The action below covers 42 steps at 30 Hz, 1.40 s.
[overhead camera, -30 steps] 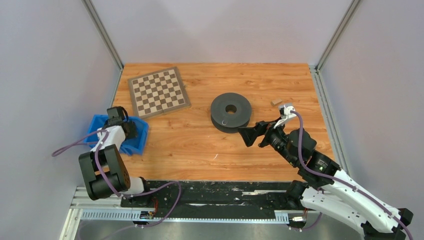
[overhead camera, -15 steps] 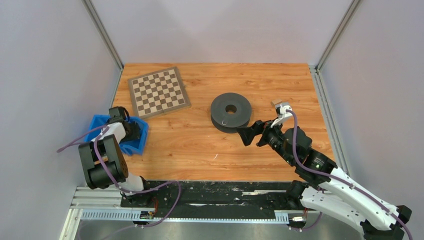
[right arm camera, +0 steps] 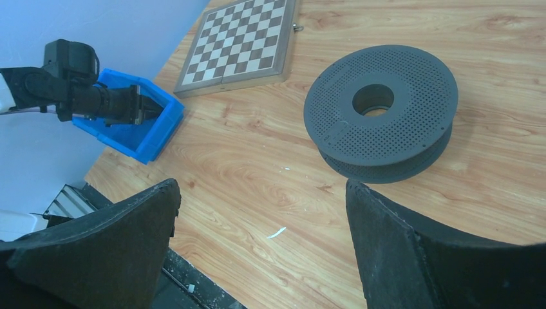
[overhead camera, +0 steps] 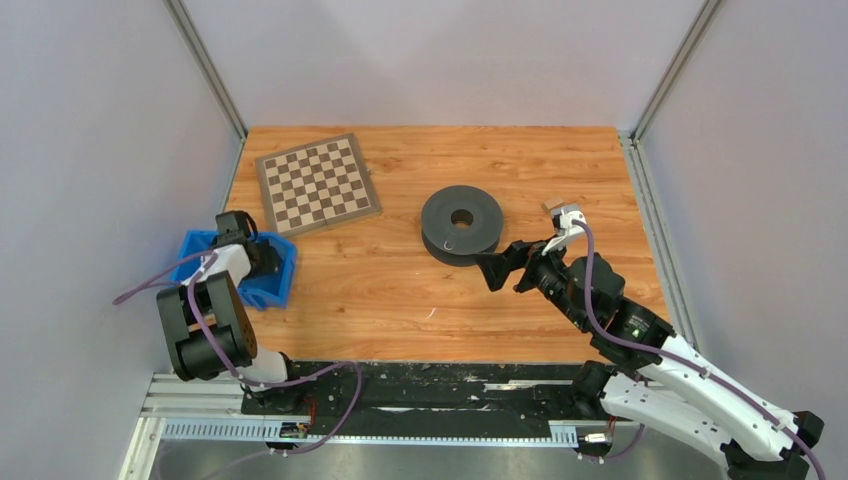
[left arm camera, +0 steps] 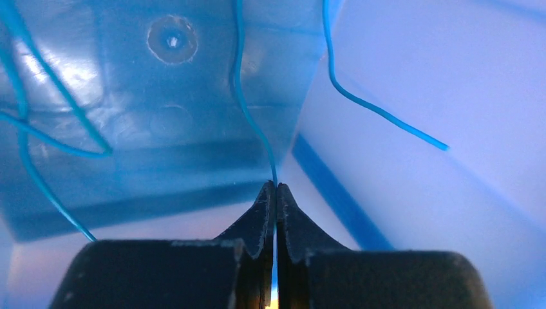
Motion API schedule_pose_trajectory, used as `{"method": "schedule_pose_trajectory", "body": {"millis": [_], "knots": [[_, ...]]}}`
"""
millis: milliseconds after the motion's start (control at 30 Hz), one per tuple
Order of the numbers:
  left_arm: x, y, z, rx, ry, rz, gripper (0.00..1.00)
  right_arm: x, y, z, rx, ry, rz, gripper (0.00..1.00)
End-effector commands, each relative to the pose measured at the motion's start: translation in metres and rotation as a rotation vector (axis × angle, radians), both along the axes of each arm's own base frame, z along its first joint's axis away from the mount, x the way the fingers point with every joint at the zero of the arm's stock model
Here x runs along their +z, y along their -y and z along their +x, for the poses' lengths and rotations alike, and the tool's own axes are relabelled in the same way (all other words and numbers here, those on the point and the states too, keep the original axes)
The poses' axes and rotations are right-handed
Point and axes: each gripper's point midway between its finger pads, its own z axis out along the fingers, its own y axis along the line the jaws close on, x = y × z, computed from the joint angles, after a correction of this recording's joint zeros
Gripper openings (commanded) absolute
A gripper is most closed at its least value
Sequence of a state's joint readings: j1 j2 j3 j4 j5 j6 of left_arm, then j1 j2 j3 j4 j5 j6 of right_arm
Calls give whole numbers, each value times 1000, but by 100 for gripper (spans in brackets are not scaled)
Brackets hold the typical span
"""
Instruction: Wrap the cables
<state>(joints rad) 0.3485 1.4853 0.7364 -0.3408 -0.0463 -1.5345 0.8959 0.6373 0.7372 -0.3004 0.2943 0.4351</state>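
The cables are thin blue wire lying in loose loops inside a blue bin (left arm camera: 161,161). One strand (left arm camera: 248,116) runs straight down into the tips of my left gripper (left arm camera: 275,188), which is shut on it. Another strand (left arm camera: 380,112) curves along the bin wall. From above, the left gripper (overhead camera: 268,258) reaches into the blue bin (overhead camera: 283,275) at the table's left edge. My right gripper (overhead camera: 498,270) hovers open and empty just beside the dark grey spool (overhead camera: 461,224); its wide-apart fingers (right arm camera: 109,238) frame bare wood.
A chessboard (overhead camera: 317,184) lies at the back left, behind the bin. A small wooden block (overhead camera: 551,205) sits right of the spool. The spool (right arm camera: 381,109) lies flat in mid-table. Grey walls enclose three sides.
My left gripper has closed on a cable strand inside the bin, and the left arm's elbow shifted slightly. The right arm edged a little left, then stayed still.
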Motion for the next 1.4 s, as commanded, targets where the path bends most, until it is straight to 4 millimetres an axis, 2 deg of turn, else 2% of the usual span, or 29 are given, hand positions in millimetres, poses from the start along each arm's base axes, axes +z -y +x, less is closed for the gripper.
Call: {"method": "schedule_pose_trajectory", "body": {"millis": [0,100,167,333,467,633,667,767,867,900,933,967,1067,1167,1367], "knots": [[45,-15,6,13,70,108,0,13,0,2,-4,37,16,98],[75,-27,5,34,110,195,0,11,0,2,-5,32,18,98],[87,-31,4,40,127,231,0,12,0,2,-4,32,23,98],[96,-29,0,36,137,235,0,14,-1,1,-3,31,31,98],[116,-27,0,-15,167,281,0,12,-1,1,-1,33,24,98],[176,-30,4,-100,257,426,0,17,1,-1,5,45,32,98],[197,-27,9,-149,311,468,0,18,1,-1,5,48,37,98],[240,-18,19,-248,432,548,0,21,1,-2,7,50,49,97],[284,1,24,-396,539,611,0,23,-2,-3,12,37,71,97],[292,7,24,-430,553,621,0,22,-3,-2,10,30,76,97],[308,18,26,-505,598,636,0,21,-4,-1,7,22,79,96],[314,24,27,-555,611,654,0,21,-5,-1,5,15,85,95],[347,62,25,-744,760,645,0,20,-8,2,-7,-12,103,94],[377,105,11,-948,933,628,0,19,-12,5,-12,-27,109,94],[409,174,-31,-1258,1125,575,0,19,-10,18,-72,-17,84,94]]}}
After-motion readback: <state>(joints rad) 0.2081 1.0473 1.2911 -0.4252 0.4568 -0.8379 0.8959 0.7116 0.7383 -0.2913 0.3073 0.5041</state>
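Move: The left hand is low in the blue box with the cable already pinched. The box's middle lies about 4 cm to its left and level with it fore and aft. The spool stands some 43 cm to this hand's right and 9 cm farther out, at about its height; the chessboard is roughly 23 cm ahead and 10 cm right. From the right hand, the spool lies about 21 cm ahead, 5 cm left and 23 cm below. Still pinching the cable, the left hand rises some 35 cm from the box, then right, fingers tipping up. ##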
